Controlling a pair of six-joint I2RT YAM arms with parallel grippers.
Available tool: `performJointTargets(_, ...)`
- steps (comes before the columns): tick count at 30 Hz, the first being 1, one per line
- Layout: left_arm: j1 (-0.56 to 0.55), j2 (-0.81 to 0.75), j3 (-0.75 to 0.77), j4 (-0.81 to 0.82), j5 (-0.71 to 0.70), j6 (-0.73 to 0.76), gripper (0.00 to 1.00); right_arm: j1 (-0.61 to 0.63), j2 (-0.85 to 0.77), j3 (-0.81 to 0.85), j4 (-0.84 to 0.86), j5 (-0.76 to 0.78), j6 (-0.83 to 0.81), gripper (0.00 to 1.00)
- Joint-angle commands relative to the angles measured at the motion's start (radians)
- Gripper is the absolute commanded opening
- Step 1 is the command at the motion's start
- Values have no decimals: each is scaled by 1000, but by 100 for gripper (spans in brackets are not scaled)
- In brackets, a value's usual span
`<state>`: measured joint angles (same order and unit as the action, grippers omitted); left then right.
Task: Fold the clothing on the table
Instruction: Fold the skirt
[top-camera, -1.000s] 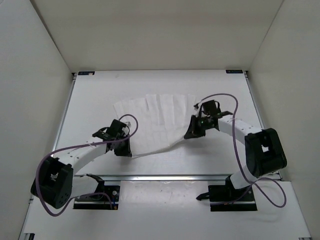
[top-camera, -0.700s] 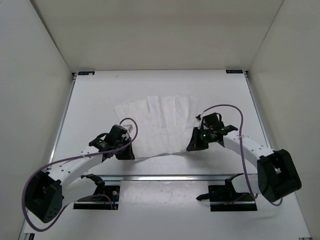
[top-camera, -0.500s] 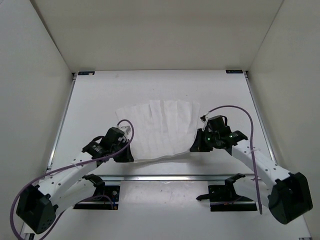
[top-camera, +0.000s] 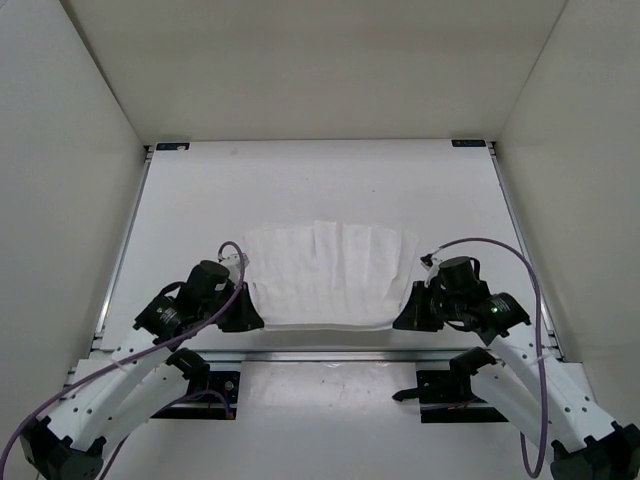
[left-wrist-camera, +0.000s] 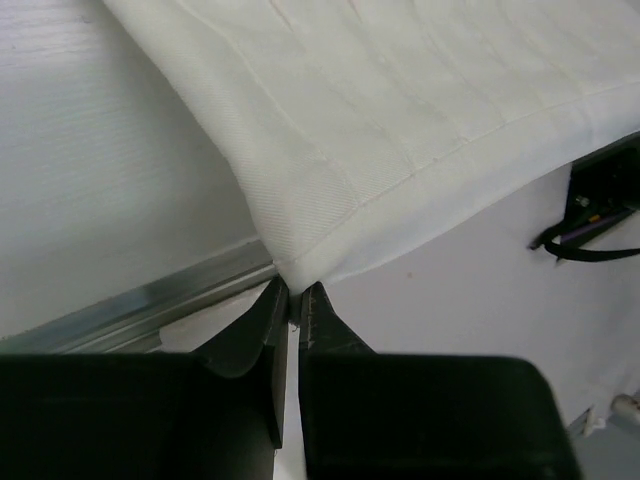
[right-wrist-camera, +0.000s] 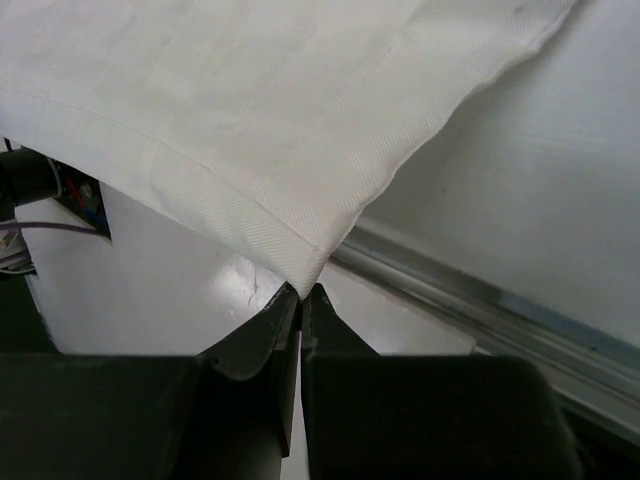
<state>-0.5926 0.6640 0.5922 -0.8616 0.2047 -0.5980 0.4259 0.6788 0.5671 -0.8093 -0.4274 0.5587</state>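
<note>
The clothing (top-camera: 330, 272), a thin white creased garment, is stretched flat between my two grippers at the near part of the table (top-camera: 300, 180). My left gripper (top-camera: 243, 318) is shut on its near left corner; the left wrist view shows that corner of the clothing (left-wrist-camera: 330, 150) pinched in the left gripper (left-wrist-camera: 295, 292). My right gripper (top-camera: 407, 318) is shut on the near right corner, and in the right wrist view the clothing (right-wrist-camera: 260, 110) ends in a corner caught in the right gripper (right-wrist-camera: 301, 291). The near hem runs straight just behind the table's front rail (top-camera: 330, 353).
White walls close in the table on three sides. Black corner brackets (top-camera: 170, 147) sit at the far corners. The arm base mounts (top-camera: 455, 388) lie just beyond the front rail, with purple cables looping off both arms.
Both grippers have pulled the held corners toward the near edge and apart. The clothing has slid nearer and its near hem has gone from sagging to straight.
</note>
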Motion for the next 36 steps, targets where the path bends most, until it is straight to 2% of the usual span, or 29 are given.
performJointTargets(1, 19, -29, 81, -50, 47, -14, 0, 8, -77, 23, -131, -33, 44, 1)
performJointTargets(5, 69, 29, 156, -8, 62, 23, 0, -73, -62, 100, -166, -74, -20, 0)
performJointTargets(8, 140, 80, 155, 123, 85, 24, 0, -211, 54, 171, -93, -149, -120, 1)
performJointTargets(9, 174, 89, 131, 213, 87, 11, 0, -232, 76, 180, -73, -160, -134, 0)
performJointTargets(14, 304, 213, 95, 542, 76, -62, 0, -309, 371, 267, 209, -156, -126, 0)
performJointTargets(18, 355, 461, 178, 636, 15, -39, 0, -306, 669, 388, 331, -79, -117, 0)
performJointTargets(19, 365, 542, 213, 685, 15, -45, 5, -314, 711, 451, 369, -76, -118, 0)
performJointTargets(20, 387, 624, 253, 714, 21, -42, 29, -322, 798, 520, 389, -67, -114, 4)
performJointTargets(21, 396, 661, 276, 737, 50, -34, 43, -334, 885, 596, 409, -53, -135, 10)
performJointTargets(22, 405, 721, 326, 759, 39, -39, 46, -325, 913, 638, 424, -22, -132, 22)
performJointTargets(23, 409, 746, 380, 794, 36, -39, 47, -335, 973, 696, 441, -19, -144, 27)
performJointTargets(24, 422, 787, 403, 802, 48, -33, 48, -352, 1011, 746, 444, -16, -146, 29)
performJointTargets(26, 444, 835, 504, 784, 91, -45, 64, -360, 1028, 778, 411, -2, -145, 41)
performJointTargets(28, 441, 820, 534, 722, 110, -19, 66, -371, 972, 749, 392, 18, -145, 46)
performJointTargets(30, 432, 772, 453, 696, 76, 1, 68, -358, 879, 594, 424, 32, -120, 54)
performJointTargets(31, 424, 729, 421, 694, 55, 10, 69, -354, 811, 538, 435, 33, -111, 55)
performJointTargets(32, 415, 683, 341, 697, 49, 6, 69, -358, 774, 446, 461, 27, -94, 58)
performJointTargets(34, 410, 623, 244, 702, 35, 4, 69, -349, 638, 273, 496, 9, -51, 61)
performJointTargets(36, 390, 576, 144, 688, 18, 3, 69, -349, 543, 175, 498, -4, -19, 61)
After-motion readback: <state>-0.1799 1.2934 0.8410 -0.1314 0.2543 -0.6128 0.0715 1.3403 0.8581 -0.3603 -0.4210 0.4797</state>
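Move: I hold the skirt's near corners, shut in my raised fingers; the skirt slopes down and away to the table, about 10 cm below. From my left hand the far left corner lies about 26 cm ahead and 3 cm left, the skirt's middle 13 ahead and 17 right. From my right hand the far right corner is some 26 cm ahead and 5 right, the middle 13 ahead and 17 left. The table's front rail runs roughly 7 cm straight back from each hand. I lift both held corners about 5 cm, the right hand first easing back a little, then sweep them quickly forward over the skirt towards its far corners, some 30 cm out, sinking slightly on the way. Both hands open as they near full reach and let the cloth go, then draw back, the right farther than the left. My wrists turn some 20 degrees to point more straight ahead. ##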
